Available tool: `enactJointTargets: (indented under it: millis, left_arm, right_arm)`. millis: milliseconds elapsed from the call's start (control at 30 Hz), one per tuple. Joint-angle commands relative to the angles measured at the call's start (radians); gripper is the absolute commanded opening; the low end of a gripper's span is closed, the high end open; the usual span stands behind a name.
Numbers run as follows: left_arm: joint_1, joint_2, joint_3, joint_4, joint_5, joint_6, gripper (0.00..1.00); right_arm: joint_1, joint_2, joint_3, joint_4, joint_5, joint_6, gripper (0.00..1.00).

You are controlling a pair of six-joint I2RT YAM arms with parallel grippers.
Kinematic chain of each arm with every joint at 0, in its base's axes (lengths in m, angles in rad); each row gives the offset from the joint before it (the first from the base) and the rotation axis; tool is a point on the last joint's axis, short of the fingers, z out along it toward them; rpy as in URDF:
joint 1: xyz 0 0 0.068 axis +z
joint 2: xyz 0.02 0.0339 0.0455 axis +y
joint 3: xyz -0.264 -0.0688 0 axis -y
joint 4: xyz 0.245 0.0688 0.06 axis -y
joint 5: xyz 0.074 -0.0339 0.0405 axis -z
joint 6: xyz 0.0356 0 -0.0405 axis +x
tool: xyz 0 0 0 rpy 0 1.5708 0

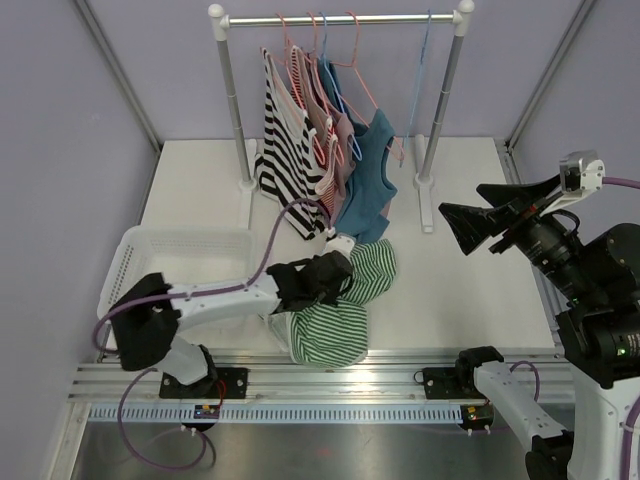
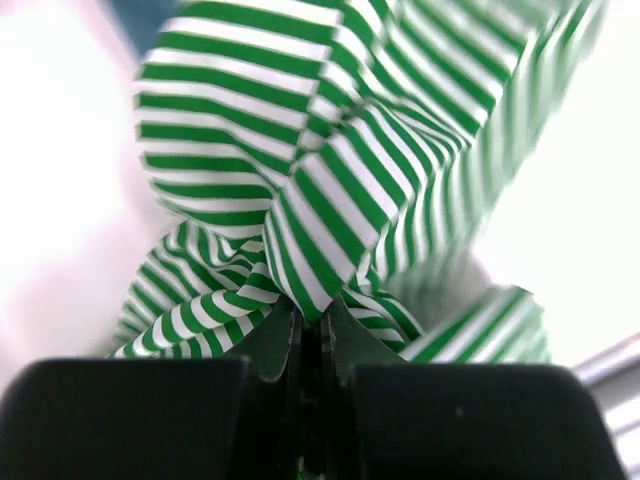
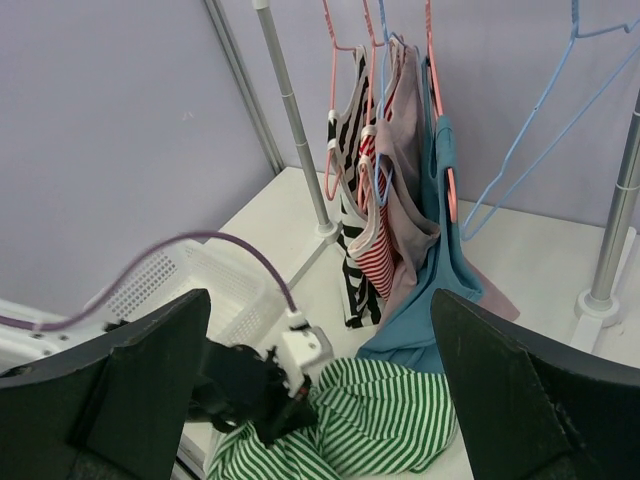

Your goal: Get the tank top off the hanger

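A green-and-white striped tank top lies crumpled on the table in front of the clothes rack, free of any hanger. My left gripper reaches over it from the left. In the left wrist view the left gripper is shut on a pinched fold of the striped tank top. The right wrist view shows the same tank top crumpled on the table below the hanging clothes. My right gripper hangs high at the right, open and empty, its wide black fingers framing that view.
The rack at the back holds several tops on hangers: black-and-white striped, red striped, mauve and blue. An empty light-blue hanger hangs at its right end. A white basket stands at the left.
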Motion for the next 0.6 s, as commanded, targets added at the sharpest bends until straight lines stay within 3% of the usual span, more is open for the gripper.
enactJointTargets:
  millis: [0,367,567]
  left_arm:
    - [-0.006,-0.222,0.061,-0.070,-0.146,-0.027,0.00]
    - [0.040,-0.442,0.425,-0.592,-0.501,-0.049,0.00]
    - [0.273,-0.500,0.571,-0.702,-0.482,0.009,0.00]
  right_arm:
    - [-0.004,-0.001,-0.002,0.027,-0.002,0.003,1.00]
    - [-0.004,0.011,-0.016,0.040,0.014,0.008,0.99]
    - [-0.004,0.022,-0.025,0.050,0.016,0.009,0.99]
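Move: Off to the left hand's left, about 37 cm away, some 3 cm farther out and slightly below it, stands the white basket; the tank top is already pinched in that hand. The rack's left foot is roughly 28 cm ahead and 24 cm left, 5 cm lower. The blue top hangs about 22 cm ahead, 2 cm right and 17 cm above. From the idle right hand the basket lies some 52 cm left, 6 cm ahead and 46 cm down. Hoisting the green-striped tank top off the table, the left hand goes fast and almost straight up at first, then swings ever more leftward to the basket's side: about 27 cm up and 16 cm left in all. Its fingers keep their pinch on the cloth while the wrist tips up and turns counter-clockwise, about 30 degrees. ##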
